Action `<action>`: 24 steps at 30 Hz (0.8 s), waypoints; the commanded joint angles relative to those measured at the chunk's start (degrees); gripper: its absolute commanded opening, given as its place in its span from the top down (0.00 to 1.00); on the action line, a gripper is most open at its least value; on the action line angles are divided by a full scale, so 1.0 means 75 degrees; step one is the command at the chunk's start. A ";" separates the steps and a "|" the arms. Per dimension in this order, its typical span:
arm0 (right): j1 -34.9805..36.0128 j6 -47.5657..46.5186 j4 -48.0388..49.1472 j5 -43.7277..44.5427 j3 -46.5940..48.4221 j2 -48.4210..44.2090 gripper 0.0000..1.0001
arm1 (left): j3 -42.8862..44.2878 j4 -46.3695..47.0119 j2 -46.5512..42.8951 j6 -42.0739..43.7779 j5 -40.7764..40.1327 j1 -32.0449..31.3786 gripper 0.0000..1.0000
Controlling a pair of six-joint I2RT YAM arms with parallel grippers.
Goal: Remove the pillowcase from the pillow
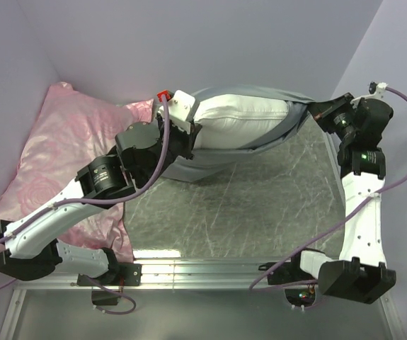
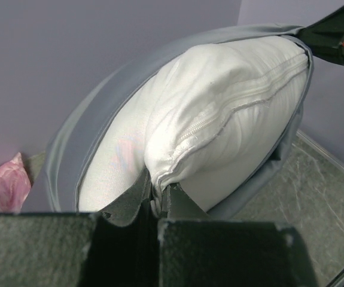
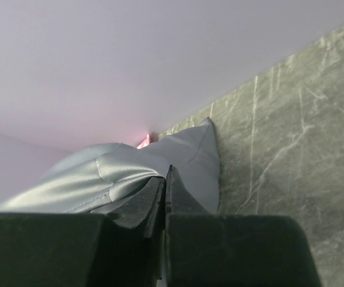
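The white pillow [image 1: 242,117] is held up in the air near the back wall, half out of the grey pillowcase [image 1: 210,164], which wraps its top, bottom and right end. My left gripper [image 1: 192,133] is shut on the pillow's left end. In the left wrist view the left gripper [image 2: 158,186] pinches the seamed edge of the pillow [image 2: 219,113], with the pillowcase [image 2: 97,122] peeled back around it. My right gripper [image 1: 318,110] is at the pillowcase's right end. In the right wrist view the right gripper [image 3: 167,173] is shut on a bunched fold of the pillowcase [image 3: 118,173].
A shiny pink rose-patterned pillow [image 1: 54,152] fills the left side under my left arm. The grey marbled tabletop [image 1: 260,205] is boxed in by lilac walls at the back and both sides. A metal rail [image 1: 210,269] runs along the near edge.
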 commanded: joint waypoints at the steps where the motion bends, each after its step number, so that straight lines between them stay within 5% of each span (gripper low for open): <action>1: -0.0254 0.0051 0.0092 0.0280 0.0296 0.0389 1.00 | 0.0158 0.0803 -0.0779 -0.0170 -0.0288 0.0039 1.00; 8: -0.0231 -0.0007 0.0572 0.0362 -0.1154 0.0811 1.00 | 0.0310 0.0979 -0.0698 -0.0416 -0.0311 0.0039 1.00; 16: 0.1221 0.0204 0.1942 0.0351 -0.2340 0.1197 1.00 | 0.0825 0.1178 -0.0346 -0.0686 -0.0358 0.0039 1.00; 24: 0.1223 0.0731 0.3314 -0.0060 -0.3173 0.1854 1.00 | 0.1154 0.1295 -0.0240 -0.0780 -0.0745 0.0039 1.00</action>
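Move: The right gripper already has the pillowcase rim pinched and stretched taut. From it the white pillow's right end lies about 8 cm to the left, 3 cm back and slightly below; the pillow's bared middle is some 18 cm left, 5 cm back and 8 cm lower. The left gripper still holds the pillow's zipped edge; from there the right end lies about 23 cm to the right, 8 cm ahead and 10 cm lower. Keep the left gripper shut on the pillow's zipped edge and hold it up nearly in place. With the right fingers staying closed on the case rim, lower that hand about 15 cm, slowly at first, then swing it some 7 cm left and a little forward in beside the pillow's right end, tipping the fingers down and turning them counter-clockwise by roughly 13 degrees each. ##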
